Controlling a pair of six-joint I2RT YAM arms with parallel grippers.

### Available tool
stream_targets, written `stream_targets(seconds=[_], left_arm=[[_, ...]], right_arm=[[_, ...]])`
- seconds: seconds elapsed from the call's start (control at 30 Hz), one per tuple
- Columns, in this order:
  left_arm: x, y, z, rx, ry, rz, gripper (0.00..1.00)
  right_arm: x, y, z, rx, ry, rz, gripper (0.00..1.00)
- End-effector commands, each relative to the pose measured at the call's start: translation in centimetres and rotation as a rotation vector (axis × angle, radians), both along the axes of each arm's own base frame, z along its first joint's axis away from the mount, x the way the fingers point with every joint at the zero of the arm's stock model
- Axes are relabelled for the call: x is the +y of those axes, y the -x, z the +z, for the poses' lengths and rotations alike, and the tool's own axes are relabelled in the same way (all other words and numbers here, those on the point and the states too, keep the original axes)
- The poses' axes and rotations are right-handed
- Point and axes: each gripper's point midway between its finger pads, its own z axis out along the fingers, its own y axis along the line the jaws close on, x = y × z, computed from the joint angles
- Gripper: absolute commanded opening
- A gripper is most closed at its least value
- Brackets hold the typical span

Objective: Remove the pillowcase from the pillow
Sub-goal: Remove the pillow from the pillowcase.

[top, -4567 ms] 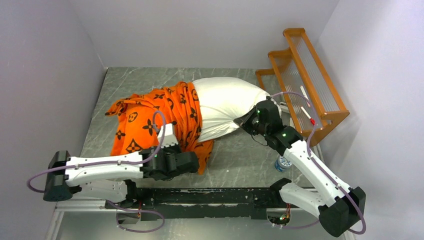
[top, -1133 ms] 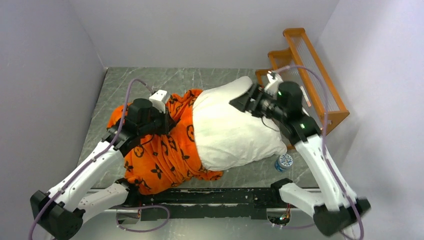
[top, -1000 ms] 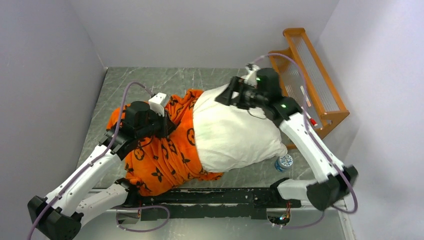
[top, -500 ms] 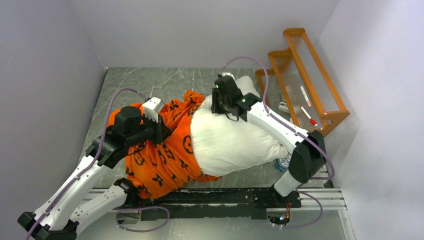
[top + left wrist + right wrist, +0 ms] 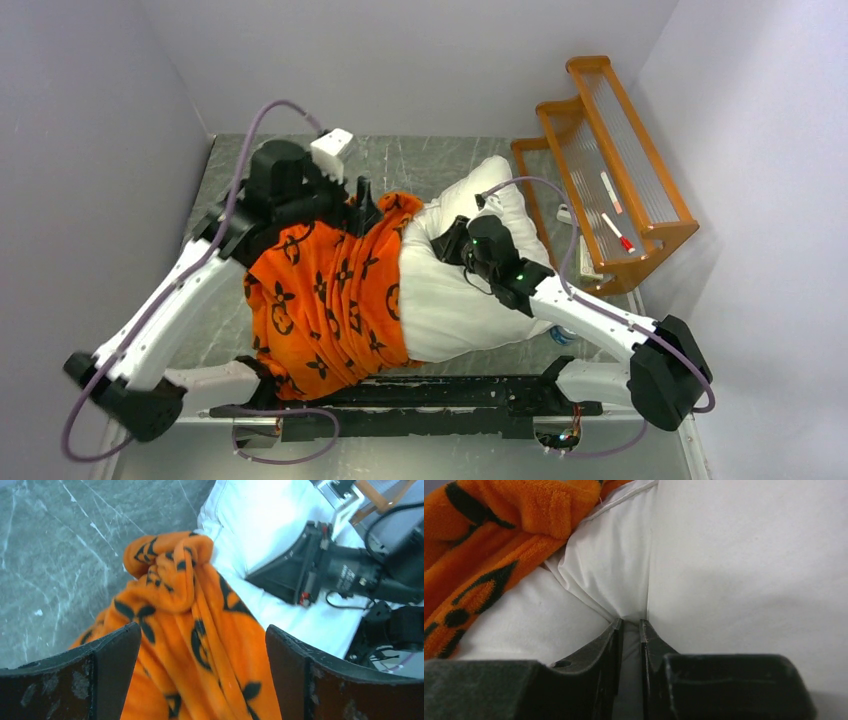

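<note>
The orange pillowcase (image 5: 320, 300) with dark brown motifs covers the left half of the white pillow (image 5: 435, 310), whose right half lies bare. My left gripper (image 5: 358, 195) hovers open over the pillowcase's bunched far edge, and in the left wrist view the orange fabric (image 5: 170, 580) lies below its wide-apart fingers (image 5: 202, 629) without being pinched. My right gripper (image 5: 447, 240) rests on the bare pillow just right of the pillowcase's edge. In the right wrist view its jaws (image 5: 630, 622) are shut on a pinched fold of the white pillow (image 5: 734, 555), with the pillowcase's hem (image 5: 499, 510) at the upper left.
An orange wooden rack (image 5: 620, 150) stands at the back right, close to the pillow's far corner. A small bottle cap (image 5: 562, 335) peeks out under the right arm by the pillow's near corner. Grey marble table (image 5: 420, 155) shows behind; walls close in left and right.
My left gripper has let go of the pillowcase, opened wide and risen toward the far side. My right gripper has swung down onto the pillow beside the pillowcase's edge and closed on a fold.
</note>
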Motion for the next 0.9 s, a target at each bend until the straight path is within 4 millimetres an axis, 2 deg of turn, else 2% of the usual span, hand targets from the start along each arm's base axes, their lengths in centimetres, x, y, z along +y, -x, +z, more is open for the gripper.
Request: stream_targets(seconds=[0.0,0.07,0.13,0.2,0.27,0.3,0.37,0.43,0.57,0.73,0.83,0.87], left_arm=[[-2.6,-2.7,-1.4,0.003,-0.088,-0.105,0.97],[-3.5,-3.9,-4.0,0.052,-0.126,-0.121,0.97],[-4.0,-4.3,-6.3,0.105,-0.159,-0.140,0.97],[-3.6,-5.1,-7.9,0.137,-0.191,-0.095,0.97],[-2.8,-5.8,-9.7,0.152,-0.221,-0.029,0.90],[-2.2,-6.0,-10.3,0.156,-0.242,0.006,0.83],[-1.1,-6.3,-10.9,0.155,-0.268,0.070,0.49],[1.0,-6.7,-11.0,0.150,-0.293,0.196,0.06],[8.0,-7.6,-10.6,0.158,-0.339,0.514,0.05],[16.9,-7.1,-11.7,0.248,-0.318,0.760,0.05],[20.5,-6.4,-12.4,0.308,-0.262,0.838,0.05],[21.0,-6.1,-12.5,0.321,-0.248,0.852,0.05]], right_arm=[[-2.6,9.4,-11.3,0.420,0.206,0.118,0.22],[-2.8,9.7,-11.4,0.422,0.207,0.115,0.22],[-2.9,9.7,-11.1,0.416,0.200,0.108,0.22],[-2.9,9.6,-10.6,0.404,0.197,0.106,0.22],[-3.0,9.3,-10.0,0.391,0.198,0.100,0.22],[-3.1,9.2,-9.8,0.384,0.202,0.093,0.22],[-3.3,9.0,-9.5,0.377,0.210,0.080,0.22],[-3.5,8.8,-9.3,0.376,0.219,0.065,0.22],[-4.0,8.8,-9.3,0.387,0.237,0.039,0.20],[-4.4,8.6,-9.2,0.394,0.243,-0.002,0.18],[-4.4,8.4,-9.1,0.395,0.240,-0.012,0.17],[-4.3,8.3,-8.9,0.393,0.239,-0.015,0.17]])
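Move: The pillowcase's bunched rim lies about 6 cm ahead of the open left hand, 2 cm to its right and some 12 cm below. The white pillow's middle is roughly 23 cm to the left hand's right and 4 cm nearer the bases. From the right hand, already gripping a fold of pillow, the rim is about 5 cm ahead and 12 cm left, slightly higher. Left hand dips 11 cm, pinches the pillowcase rim, then drags it about 14 cm left; right still grips pillow. ##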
